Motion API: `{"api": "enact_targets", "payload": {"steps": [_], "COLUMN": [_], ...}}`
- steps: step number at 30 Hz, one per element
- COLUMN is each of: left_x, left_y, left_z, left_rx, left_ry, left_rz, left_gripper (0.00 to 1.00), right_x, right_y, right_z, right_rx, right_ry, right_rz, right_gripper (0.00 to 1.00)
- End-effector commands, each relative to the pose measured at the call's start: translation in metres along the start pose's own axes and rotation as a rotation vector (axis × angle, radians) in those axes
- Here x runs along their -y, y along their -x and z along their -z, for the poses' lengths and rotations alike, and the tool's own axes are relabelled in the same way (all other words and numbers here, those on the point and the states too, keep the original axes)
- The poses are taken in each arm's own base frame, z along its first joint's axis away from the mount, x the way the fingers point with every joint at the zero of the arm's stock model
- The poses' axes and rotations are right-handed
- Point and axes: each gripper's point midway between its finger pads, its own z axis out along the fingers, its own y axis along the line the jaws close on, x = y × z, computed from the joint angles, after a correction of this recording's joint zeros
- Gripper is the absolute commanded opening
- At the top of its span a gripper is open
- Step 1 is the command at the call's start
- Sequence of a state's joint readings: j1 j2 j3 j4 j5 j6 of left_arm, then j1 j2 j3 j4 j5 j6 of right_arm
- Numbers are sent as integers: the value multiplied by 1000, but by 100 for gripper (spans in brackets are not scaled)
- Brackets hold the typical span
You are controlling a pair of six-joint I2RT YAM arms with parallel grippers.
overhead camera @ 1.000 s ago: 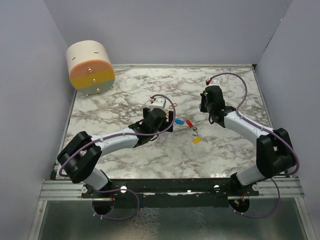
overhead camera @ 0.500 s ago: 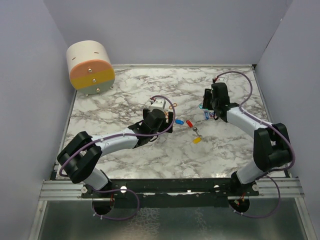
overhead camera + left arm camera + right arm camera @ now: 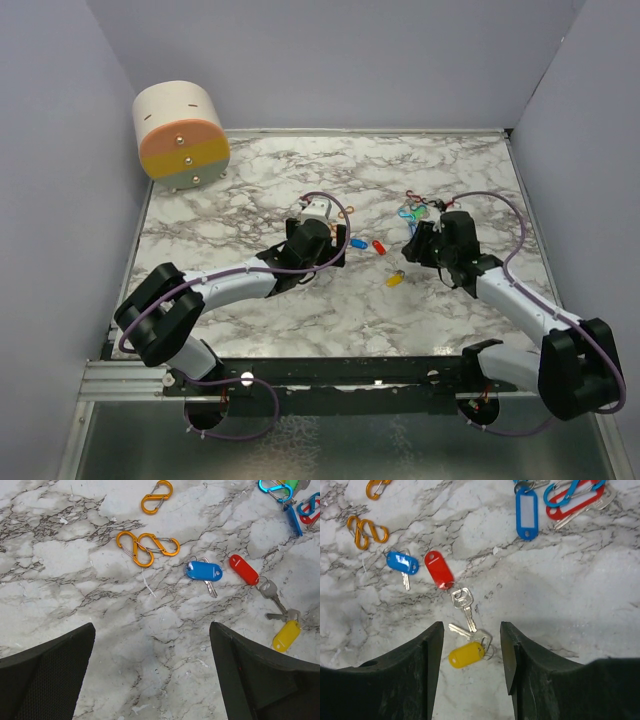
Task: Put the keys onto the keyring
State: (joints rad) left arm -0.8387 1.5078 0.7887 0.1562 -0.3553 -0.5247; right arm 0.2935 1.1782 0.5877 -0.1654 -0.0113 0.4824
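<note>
Three keys lie mid-table: one with a blue tag (image 3: 204, 571) (image 3: 402, 563), one with a red tag (image 3: 244, 570) (image 3: 438, 569) and one with a yellow tag (image 3: 286, 635) (image 3: 466, 655). A bunch of blue and red clips (image 3: 567, 495) (image 3: 412, 212) with a blue-framed tag (image 3: 526, 512) lies behind them. I cannot tell which piece is the keyring. My right gripper (image 3: 471, 630) (image 3: 415, 248) is open, its fingers short of the yellow-tagged key. My left gripper (image 3: 152, 627) (image 3: 330, 245) is wide open and empty, short of the blue-tagged key.
Three orange figure-eight clips (image 3: 147, 547) (image 3: 367, 530) lie left of the keys. A round beige and orange container (image 3: 180, 135) stands at the back left corner. Grey walls enclose the marble table (image 3: 250, 200) on three sides.
My right gripper has opened and swung back toward the keys, leaving the bunch of clips on the table. The left arm has not moved.
</note>
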Motion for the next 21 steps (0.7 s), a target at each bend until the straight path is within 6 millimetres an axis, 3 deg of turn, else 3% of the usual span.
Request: {"api": "enact_targets", "payload": {"steps": [1,6,13,21], "left_x": [3,4,3,2], "left_y": [-3,-6,-8,-8], "left_z": [-3,-4,-5,-3], "left_rx": [-3,-10,-15,-14], "left_ry": [-23,-29,-31,-28], "left_rz": [6,3,3,2], "left_gripper": [99,99,99,99], "right_x": [-14,-14,-13,-11], "right_y": [-19,-40,-52,-69], "right_z": [9,15,26,24], "right_rx": [-42,-73,-79,-101], "right_ry": [79,111,129,142], "right_rz": [-105,-166,-208,-245], "right_gripper": [50,49,49,48]}}
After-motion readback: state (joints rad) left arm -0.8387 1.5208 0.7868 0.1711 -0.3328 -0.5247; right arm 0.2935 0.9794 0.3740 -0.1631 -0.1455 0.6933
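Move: The right hand is empty and half open; the yellow-tagged key lies some 4 cm to its left, 2 cm nearer the base and about 8 cm below. The red-tagged key lies about 7 cm ahead and 9 cm left, the blue-tagged key roughly 8 cm ahead and 14 cm left; the ring's dark-blue tag is about 11 cm straight ahead. From the left hand, the yellow-tagged key is some 19 cm right, 5 cm back and 11 cm down. Heading for the yellow-tagged key, the right hand draws back towards its base by about 6 cm, sinking a couple of centimetres and easing slightly left, fast at first, then slower. The wrist rolls some 15 degrees, left side rising, and tips a little farther down; the fingers stay half open and touch nothing. ##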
